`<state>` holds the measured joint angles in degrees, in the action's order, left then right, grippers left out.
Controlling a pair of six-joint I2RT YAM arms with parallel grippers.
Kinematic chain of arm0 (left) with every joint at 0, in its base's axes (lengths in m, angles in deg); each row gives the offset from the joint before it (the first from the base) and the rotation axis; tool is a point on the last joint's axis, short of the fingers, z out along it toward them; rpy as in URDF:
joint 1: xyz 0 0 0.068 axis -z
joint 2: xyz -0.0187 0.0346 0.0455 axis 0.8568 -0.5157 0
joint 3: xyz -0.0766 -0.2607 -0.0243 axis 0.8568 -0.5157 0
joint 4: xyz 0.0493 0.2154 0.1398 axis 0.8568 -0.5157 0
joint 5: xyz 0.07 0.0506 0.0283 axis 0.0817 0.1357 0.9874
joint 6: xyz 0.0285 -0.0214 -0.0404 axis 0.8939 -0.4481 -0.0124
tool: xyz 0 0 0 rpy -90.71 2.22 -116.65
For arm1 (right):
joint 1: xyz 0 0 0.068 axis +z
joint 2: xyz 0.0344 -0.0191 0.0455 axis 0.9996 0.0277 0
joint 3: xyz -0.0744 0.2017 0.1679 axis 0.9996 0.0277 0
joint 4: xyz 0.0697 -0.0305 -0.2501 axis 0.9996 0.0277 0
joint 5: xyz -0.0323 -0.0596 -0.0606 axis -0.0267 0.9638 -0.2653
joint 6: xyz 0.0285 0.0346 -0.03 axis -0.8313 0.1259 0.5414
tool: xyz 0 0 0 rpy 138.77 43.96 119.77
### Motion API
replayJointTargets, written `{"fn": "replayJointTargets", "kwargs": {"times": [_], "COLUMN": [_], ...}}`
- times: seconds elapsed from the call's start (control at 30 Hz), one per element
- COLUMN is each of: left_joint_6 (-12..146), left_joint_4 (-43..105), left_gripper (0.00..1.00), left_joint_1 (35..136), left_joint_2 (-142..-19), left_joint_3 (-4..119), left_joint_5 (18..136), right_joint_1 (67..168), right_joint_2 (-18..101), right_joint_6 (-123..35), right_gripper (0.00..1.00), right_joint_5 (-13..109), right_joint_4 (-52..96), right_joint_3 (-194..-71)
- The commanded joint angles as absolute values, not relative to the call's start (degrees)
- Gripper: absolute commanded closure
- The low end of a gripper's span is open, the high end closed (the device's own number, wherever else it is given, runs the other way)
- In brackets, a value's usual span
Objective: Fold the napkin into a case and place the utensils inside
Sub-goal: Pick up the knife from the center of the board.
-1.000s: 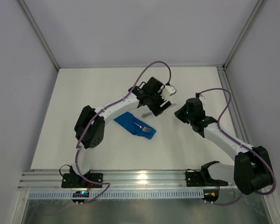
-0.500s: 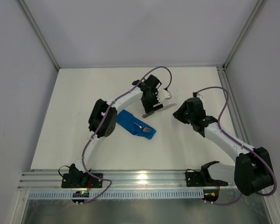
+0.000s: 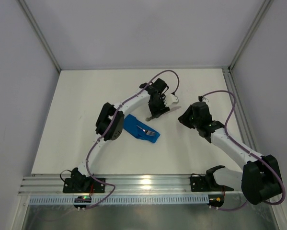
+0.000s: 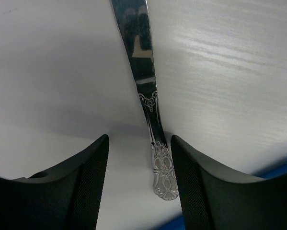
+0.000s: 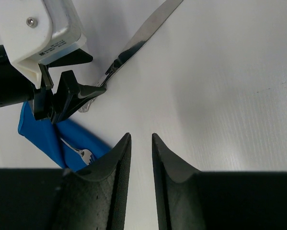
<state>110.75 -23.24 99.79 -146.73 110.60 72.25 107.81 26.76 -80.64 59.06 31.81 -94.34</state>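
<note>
The napkin (image 3: 133, 125) lies folded as a narrow blue case mid-table, with the fork (image 3: 146, 130) on it, tines toward the near right. The knife (image 3: 168, 110) lies flat on the white table just beyond the case. My left gripper (image 3: 155, 114) is down over the knife's ornate handle (image 4: 163, 175). The jaws stand open astride it, and the handle sits close against the right finger (image 4: 191, 182). My right gripper (image 3: 181, 119) hovers to the right of the blade (image 5: 143, 36), jaws a narrow gap apart and holding nothing. The right wrist view also shows the case (image 5: 42, 136) and the fork (image 5: 81, 153).
Grey enclosure walls stand at the left, back and right of the white table. An aluminium rail (image 3: 143, 182) carrying both arm bases runs along the near edge. Purple cables loop above each arm.
My left arm has reached further over and its jaws have narrowed around the knife handle. The right gripper's jaws have parted slightly. Case and fork have not moved.
</note>
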Motion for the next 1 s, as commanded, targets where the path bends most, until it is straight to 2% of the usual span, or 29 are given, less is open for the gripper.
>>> {"fn": "replayJointTargets", "kwargs": {"times": [0.0, 0.13, 0.23, 0.33, 0.4, 0.43, 0.47, 0.67, 0.87, 0.97], "left_joint_6": [109.4, 109.4, 108.8, 108.8, 109.2, 109.4, 109.5, 110.3, 107.2, 105.3], "left_joint_4": [-25.0, -23.7, -23.6, -23.6, -23.1, -22.3, -21.9, -16.4, -10.3, -6.7], "left_gripper": [0.44, 0.44, 0.50, 0.64, 0.78, 0.92, 0.99, 1.00, 1.00, 1.00], "left_joint_1": [100.9, 101.7, 102.1, 102.2, 102.2, 102.2, 102.3, 102.2, 101.2, 100.9], "left_joint_2": [-150.0, -150.1, -150.7, -151.2, -150.8, -150.3, -150.0, -144.2, -133.6, -130.3], "left_joint_3": [113.4, 111.2, 110.9, 109.9, 108.0, 107.3, 106.7, 100.8, 92.9, 89.7], "left_joint_5": [73.6, 74.3, 75.1, 76.8, 77.3, 77.4, 77.6, 77.1, 71.8, 71.2], "right_joint_1": [107.8, 107.9, 107.9, 107.8, 107.6, 107.4, 107.3, 105.1, 99.3, 98.3], "right_joint_2": [25.5, 25.5, 25.4, 25.0, 24.7, 24.1, 23.8, 19.4, 14.9, 13.0], "right_joint_6": [-79.4, -79.1, -79.1, -78.7, -78.7, -78.8, -78.8, -75.6, -72.5, -71.3], "right_gripper": [0.72, 0.72, 0.73, 0.72, 0.72, 0.72, 0.72, 0.72, 0.72, 0.72], "right_joint_5": [59.5, 59.9, 59.8, 59.6, 59.7, 59.9, 59.8, 56.2, 44.5, 43.0], "right_joint_4": [31.6, 31.8, 31.9, 32.1, 32.6, 32.6, 32.6, 32.0, 30.3, 28.8], "right_joint_3": [-93.8, -94.3, -94.4, -94.4, -94.3, -94.2, -94.1, -94.6, -93.9, -92.4]}}
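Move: The knife's middle lies about 5 cm to the right of the left hand, 1 cm ahead and 1 cm below; its handle slants between the open fingertips, nearer the back one. The blue napkin is some 7 cm left and 8 cm back, the fork on it about 4 cm left and 8 cm back. From the right hand, the knife is roughly 7 cm ahead, 9 cm left and 10 cm below. The knife's handle is pinched near its neck: the left hand eases about 1.5 cm right along it, shuts its fingers low over the board, then draws the held knife back some 2 cm and about 2 cm left, towards the napkin. Meanwhile the right hand backs off from the knife, rising about 6 cm and going 2 cm right, its fingers tilting up roughly 10 degrees. ##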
